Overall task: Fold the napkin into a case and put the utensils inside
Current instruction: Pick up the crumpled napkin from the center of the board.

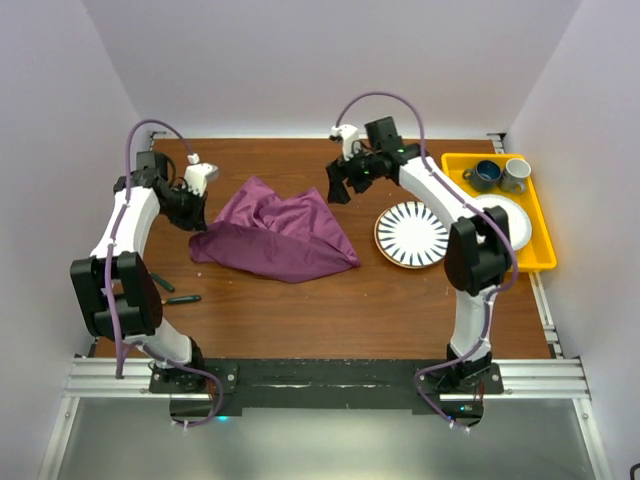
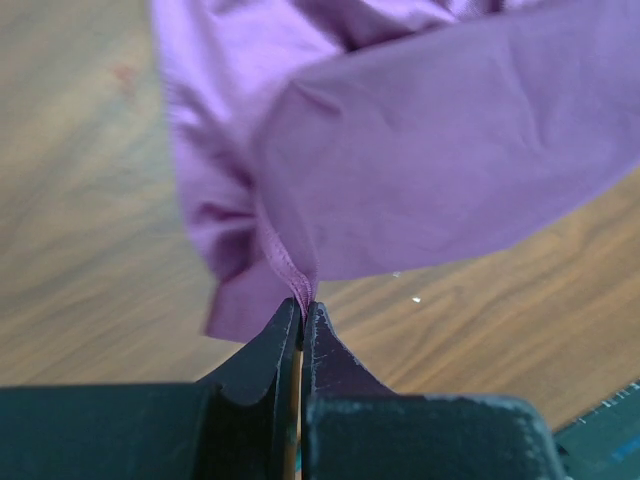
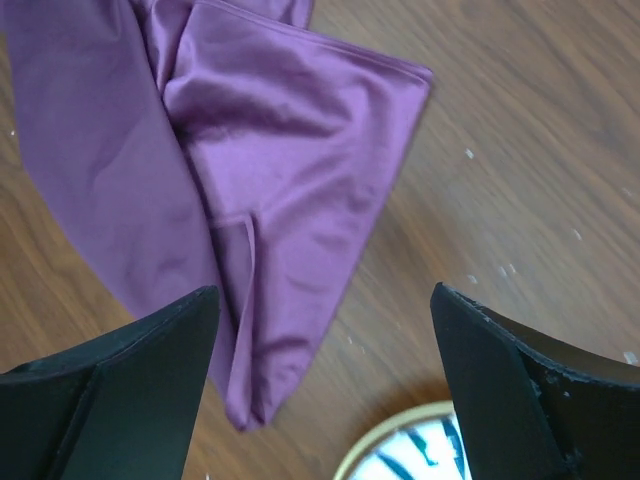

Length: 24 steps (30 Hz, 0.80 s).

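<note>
The plum-purple napkin (image 1: 280, 235) lies loosely bunched on the wooden table, left of centre. My left gripper (image 1: 200, 218) is at its left corner and is shut on the napkin's hem (image 2: 302, 295); the cloth (image 2: 450, 150) hangs away from the pinched edge. My right gripper (image 1: 338, 190) hovers over the napkin's upper right corner. Its jaws stand wide open with nothing between them (image 3: 323, 290), and the napkin's folded point (image 3: 270, 130) lies below. The utensils are in view.
A striped plate (image 1: 411, 235) sits just right of the napkin, its rim (image 3: 420, 450) near my right gripper. A yellow tray (image 1: 545, 250) at the right edge holds two mugs and a white plate. Two thin dark-green utensils (image 1: 183, 298) lie by the left arm.
</note>
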{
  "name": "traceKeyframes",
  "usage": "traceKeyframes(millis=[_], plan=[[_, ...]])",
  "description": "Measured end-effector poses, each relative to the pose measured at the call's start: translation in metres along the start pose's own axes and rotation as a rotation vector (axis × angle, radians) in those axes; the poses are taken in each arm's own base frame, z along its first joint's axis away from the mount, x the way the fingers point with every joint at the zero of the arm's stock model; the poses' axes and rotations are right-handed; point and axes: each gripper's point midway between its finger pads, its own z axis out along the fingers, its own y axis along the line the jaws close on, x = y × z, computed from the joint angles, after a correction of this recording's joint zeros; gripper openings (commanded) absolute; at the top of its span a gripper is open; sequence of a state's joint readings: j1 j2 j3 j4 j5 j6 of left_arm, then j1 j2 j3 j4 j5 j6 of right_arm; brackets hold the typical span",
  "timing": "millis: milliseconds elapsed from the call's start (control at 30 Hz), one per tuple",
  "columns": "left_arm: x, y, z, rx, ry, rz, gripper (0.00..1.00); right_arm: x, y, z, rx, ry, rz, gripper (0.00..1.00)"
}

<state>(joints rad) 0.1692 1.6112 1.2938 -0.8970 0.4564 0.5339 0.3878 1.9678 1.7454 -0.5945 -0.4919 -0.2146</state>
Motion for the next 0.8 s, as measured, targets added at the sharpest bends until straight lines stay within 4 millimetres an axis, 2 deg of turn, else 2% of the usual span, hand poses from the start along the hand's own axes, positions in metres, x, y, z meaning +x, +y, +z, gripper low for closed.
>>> traceKeyframes(millis=[200,300,467,633,800], plan=[[-0.008,0.003,-0.007,-0.038,-0.036,0.017,0.00,0.007,0.030,0.051,-0.044,0.067,-0.046,0.57],[-0.002,0.001,-0.003,-0.029,-0.027,-0.003,0.00,0.016,0.049,0.069,-0.040,0.104,-0.087,0.51],[0.001,-0.005,0.000,-0.005,-0.026,-0.032,0.00,0.038,0.071,0.097,-0.048,0.175,-0.139,0.50],[-0.002,-0.007,0.000,0.006,-0.040,-0.043,0.00,0.060,0.058,0.110,-0.011,0.239,-0.141,0.50],[-0.003,-0.009,0.000,0.015,-0.045,-0.056,0.00,0.072,0.044,0.112,0.016,0.273,-0.140,0.49]])
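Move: The right hand, open and some 15 cm above the table, has the small turned-up flap on the napkin's right half about 7 cm to its left and 4 cm back. The napkin's near right tip lies 12 cm back and 4 cm right, its far right corner about 10 cm ahead and 7 cm left, and the striped plate 18 cm right and 4 cm back. From the left hand the flap is roughly 28 cm right, 5 cm ahead and 11 cm below. Still pinching the napkin's left corner clear of the table, the left hand holds nearly in place. The right hand sinks about 12 cm towards the flap, swinging 9 cm left and a few back, then easing 2 cm right again as it sinks. Its fingers tip some 15 degrees more steeply down and close to about half open. ##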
